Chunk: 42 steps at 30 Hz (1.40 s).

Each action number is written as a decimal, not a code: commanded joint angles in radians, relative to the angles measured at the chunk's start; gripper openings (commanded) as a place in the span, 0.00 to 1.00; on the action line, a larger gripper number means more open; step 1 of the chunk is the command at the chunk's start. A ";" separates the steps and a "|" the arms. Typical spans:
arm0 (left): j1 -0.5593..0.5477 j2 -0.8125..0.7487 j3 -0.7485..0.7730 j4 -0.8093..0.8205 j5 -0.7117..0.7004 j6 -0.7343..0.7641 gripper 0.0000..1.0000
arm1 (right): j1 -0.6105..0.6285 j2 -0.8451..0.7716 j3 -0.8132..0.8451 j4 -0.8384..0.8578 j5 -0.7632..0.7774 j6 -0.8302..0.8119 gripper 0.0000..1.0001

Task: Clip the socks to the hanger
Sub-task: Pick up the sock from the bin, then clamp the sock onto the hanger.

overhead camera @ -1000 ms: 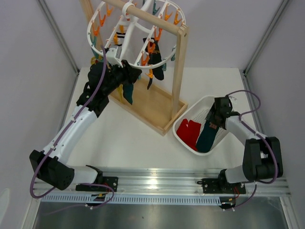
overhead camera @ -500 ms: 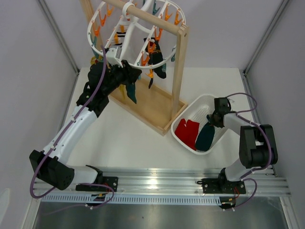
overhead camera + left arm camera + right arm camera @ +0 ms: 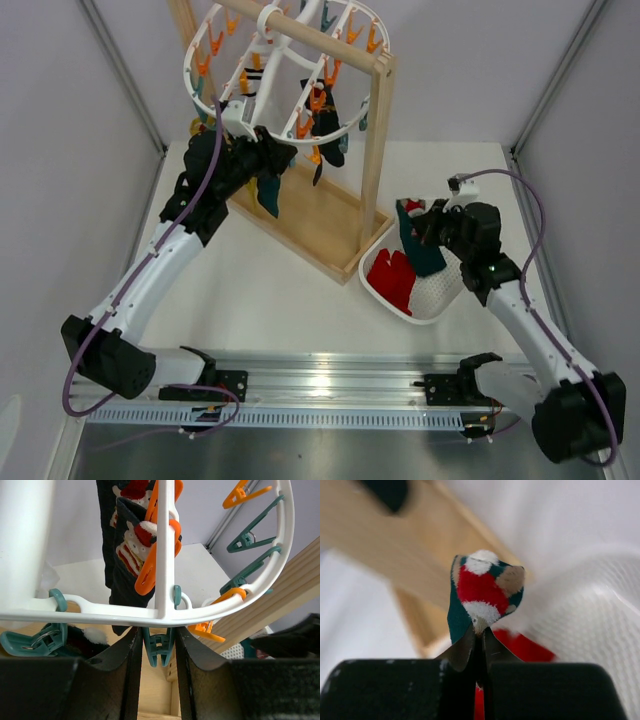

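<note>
The white ring hanger (image 3: pixel 190 75) hangs from the wooden rack, with dark socks (image 3: pixel 328 125) clipped on it. My left gripper (image 3: pixel 262 160) is up under the ring (image 3: pixel 100 611), its jaws pressed on both sides of a teal peg (image 3: pixel 158 647). A dark patterned sock (image 3: pixel 120 565) hangs just behind, held by an orange peg (image 3: pixel 160 545). My right gripper (image 3: pixel 430 228) is shut on a teal sock (image 3: pixel 420 245) with a red and white pattern (image 3: pixel 482 587), held up above the basket. A red sock (image 3: pixel 392 275) lies in the basket.
The white perforated basket (image 3: pixel 440 300) sits at the right, tipped toward the rack's base. The wooden rack post (image 3: pixel 375 130) stands between the two arms. A teal sock (image 3: pixel 268 190) dangles below my left gripper.
My right gripper closed on the teal sock in the basket and lifted it up and left. The basket did not shift with it. The left arm stayed put.
</note>
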 commanded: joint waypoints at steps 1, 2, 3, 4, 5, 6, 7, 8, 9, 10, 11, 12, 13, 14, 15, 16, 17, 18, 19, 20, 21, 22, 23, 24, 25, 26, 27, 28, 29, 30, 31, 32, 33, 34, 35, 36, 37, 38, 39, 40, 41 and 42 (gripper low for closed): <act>0.007 -0.037 0.049 0.033 -0.021 -0.014 0.07 | 0.094 -0.118 0.036 0.190 -0.319 -0.122 0.00; 0.007 -0.038 0.051 0.033 -0.017 -0.017 0.07 | 0.115 -0.126 0.068 0.213 -0.356 -0.127 0.00; 0.007 -0.037 0.051 0.030 -0.014 -0.025 0.07 | 0.140 -0.126 0.085 0.225 -0.419 -0.154 0.00; 0.007 -0.038 0.057 0.027 -0.011 -0.028 0.07 | 0.166 -0.120 0.098 0.236 -0.434 -0.174 0.00; 0.007 -0.040 0.057 0.025 -0.003 -0.031 0.07 | 0.229 -0.111 0.110 0.259 -0.444 -0.196 0.00; 0.007 -0.040 0.060 0.023 0.000 -0.039 0.07 | 0.260 -0.099 0.134 0.268 -0.451 -0.219 0.00; 0.007 -0.043 0.064 0.020 0.002 -0.043 0.07 | 0.315 -0.062 0.147 0.284 -0.464 -0.266 0.00; 0.007 -0.043 0.064 0.016 0.008 -0.051 0.07 | 0.341 -0.039 0.162 0.285 -0.459 -0.277 0.00; 0.007 -0.041 0.072 0.010 0.012 -0.057 0.07 | 0.364 -0.016 0.193 0.285 -0.461 -0.317 0.00; 0.007 -0.041 0.074 0.004 0.015 -0.060 0.07 | 0.388 0.007 0.206 0.291 -0.445 -0.357 0.00; 0.007 -0.044 0.083 0.002 0.018 -0.063 0.07 | 0.410 0.056 0.219 0.310 -0.439 -0.375 0.00; 0.007 -0.044 0.084 0.000 0.026 -0.066 0.07 | 0.442 0.079 0.240 0.321 -0.447 -0.397 0.00; 0.007 -0.046 0.078 -0.001 0.031 -0.069 0.07 | 0.455 0.102 0.251 0.334 -0.456 -0.413 0.00; 0.007 -0.047 0.084 -0.001 0.034 -0.072 0.07 | 0.459 0.146 0.262 0.362 -0.467 -0.420 0.00; 0.007 -0.049 0.086 -0.004 0.038 -0.073 0.07 | 0.464 0.166 0.272 0.377 -0.482 -0.418 0.00; 0.007 -0.049 0.084 -0.007 0.040 -0.073 0.07 | 0.464 0.183 0.283 0.394 -0.491 -0.415 0.00; 0.007 -0.052 0.083 -0.009 0.043 -0.074 0.07 | 0.462 0.205 0.286 0.434 -0.507 -0.405 0.00; 0.007 -0.052 0.080 -0.007 0.048 -0.077 0.07 | 0.461 0.216 0.285 0.460 -0.520 -0.398 0.00; 0.007 -0.052 0.080 -0.006 0.057 -0.077 0.07 | 0.458 0.223 0.282 0.485 -0.531 -0.391 0.00; 0.007 -0.053 0.078 -0.006 0.061 -0.080 0.07 | 0.455 0.231 0.274 0.541 -0.542 -0.385 0.00; 0.007 -0.052 0.078 -0.004 0.064 -0.083 0.07 | 0.455 0.249 0.273 0.563 -0.542 -0.371 0.00; 0.007 -0.052 0.077 -0.004 0.069 -0.085 0.07 | 0.453 0.257 0.274 0.580 -0.543 -0.365 0.00; 0.007 -0.053 0.078 -0.003 0.069 -0.088 0.07 | 0.450 0.268 0.274 0.618 -0.547 -0.357 0.00; 0.007 -0.055 0.078 -0.001 0.071 -0.089 0.07 | 0.450 0.284 0.274 0.643 -0.550 -0.336 0.00; 0.007 -0.057 0.077 0.000 0.072 -0.091 0.07 | 0.442 0.294 0.274 0.667 -0.553 -0.319 0.00; 0.007 -0.057 0.077 0.000 0.075 -0.092 0.07 | 0.436 0.303 0.274 0.711 -0.554 -0.303 0.01; 0.007 -0.057 0.074 0.002 0.077 -0.094 0.07 | 0.433 0.312 0.277 0.729 -0.553 -0.293 0.00; 0.007 -0.060 0.075 0.004 0.077 -0.097 0.07 | 0.430 0.327 0.279 0.745 -0.550 -0.282 0.01; 0.007 -0.061 0.077 0.007 0.081 -0.099 0.07 | 0.423 0.338 0.280 0.774 -0.547 -0.277 0.01; 0.007 -0.060 0.074 0.007 0.083 -0.100 0.06 | 0.419 0.344 0.285 0.785 -0.550 -0.256 0.01; 0.007 -0.061 0.071 0.007 0.086 -0.100 0.07 | 0.416 0.358 0.285 0.799 -0.548 -0.244 0.01; 0.007 -0.060 0.071 0.007 0.091 -0.105 0.06 | 0.412 0.364 0.285 0.825 -0.545 -0.240 0.01; 0.007 -0.060 0.069 0.007 0.095 -0.106 0.07 | 0.410 0.370 0.286 0.834 -0.539 -0.234 0.01; 0.007 -0.061 0.071 0.008 0.097 -0.108 0.07 | 0.407 0.377 0.288 0.841 -0.533 -0.230 0.01; 0.007 -0.061 0.063 0.010 0.098 -0.112 0.07 | 0.407 0.386 0.288 0.857 -0.519 -0.224 0.01; 0.007 -0.063 0.067 0.011 0.100 -0.112 0.07 | 0.404 0.390 0.288 0.871 -0.513 -0.219 0.01; 0.007 -0.064 0.066 0.011 0.103 -0.114 0.07 | 0.403 0.397 0.286 0.896 -0.508 -0.213 0.02; 0.007 -0.064 0.064 0.014 0.104 -0.117 0.07 | 0.401 0.406 0.285 0.911 -0.504 -0.193 0.02; 0.007 -0.064 0.060 0.014 0.106 -0.117 0.07 | 0.395 0.413 0.286 0.926 -0.502 -0.181 0.01; 0.007 -0.063 0.061 0.016 0.109 -0.120 0.06 | 0.392 0.421 0.286 0.948 -0.498 -0.171 0.02; 0.007 -0.064 0.060 0.017 0.109 -0.122 0.06 | 0.390 0.426 0.285 0.959 -0.493 -0.161 0.02; 0.007 -0.066 0.058 0.016 0.109 -0.122 0.06 | 0.387 0.435 0.286 0.968 -0.491 -0.156 0.01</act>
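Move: The green sock's cuff is already pinched in my right fingers. The teal clip it's for, held in my left fingers on the hanger ring, lies about 30 cm left, 7 cm ahead and 18 cm higher. The stand's near post rises between, 11 cm left and 5 cm ahead; the red socks lie 4 cm left, 4 cm back and 17 cm below. From my left hand the green sock hangs roughly 30 cm right, 8 cm back and 22 cm down. I swing the green sock some 24 cm left and 14 cm up towards the teal clip, bowing back about 8 cm to pass the near side of the post, then easing forward again. My right wrist turns about 50 degrees counter-clockwise and its fingers tip up, keeping their pinch; my left hand, still gripping the clip, draws back and up 3 cm. ##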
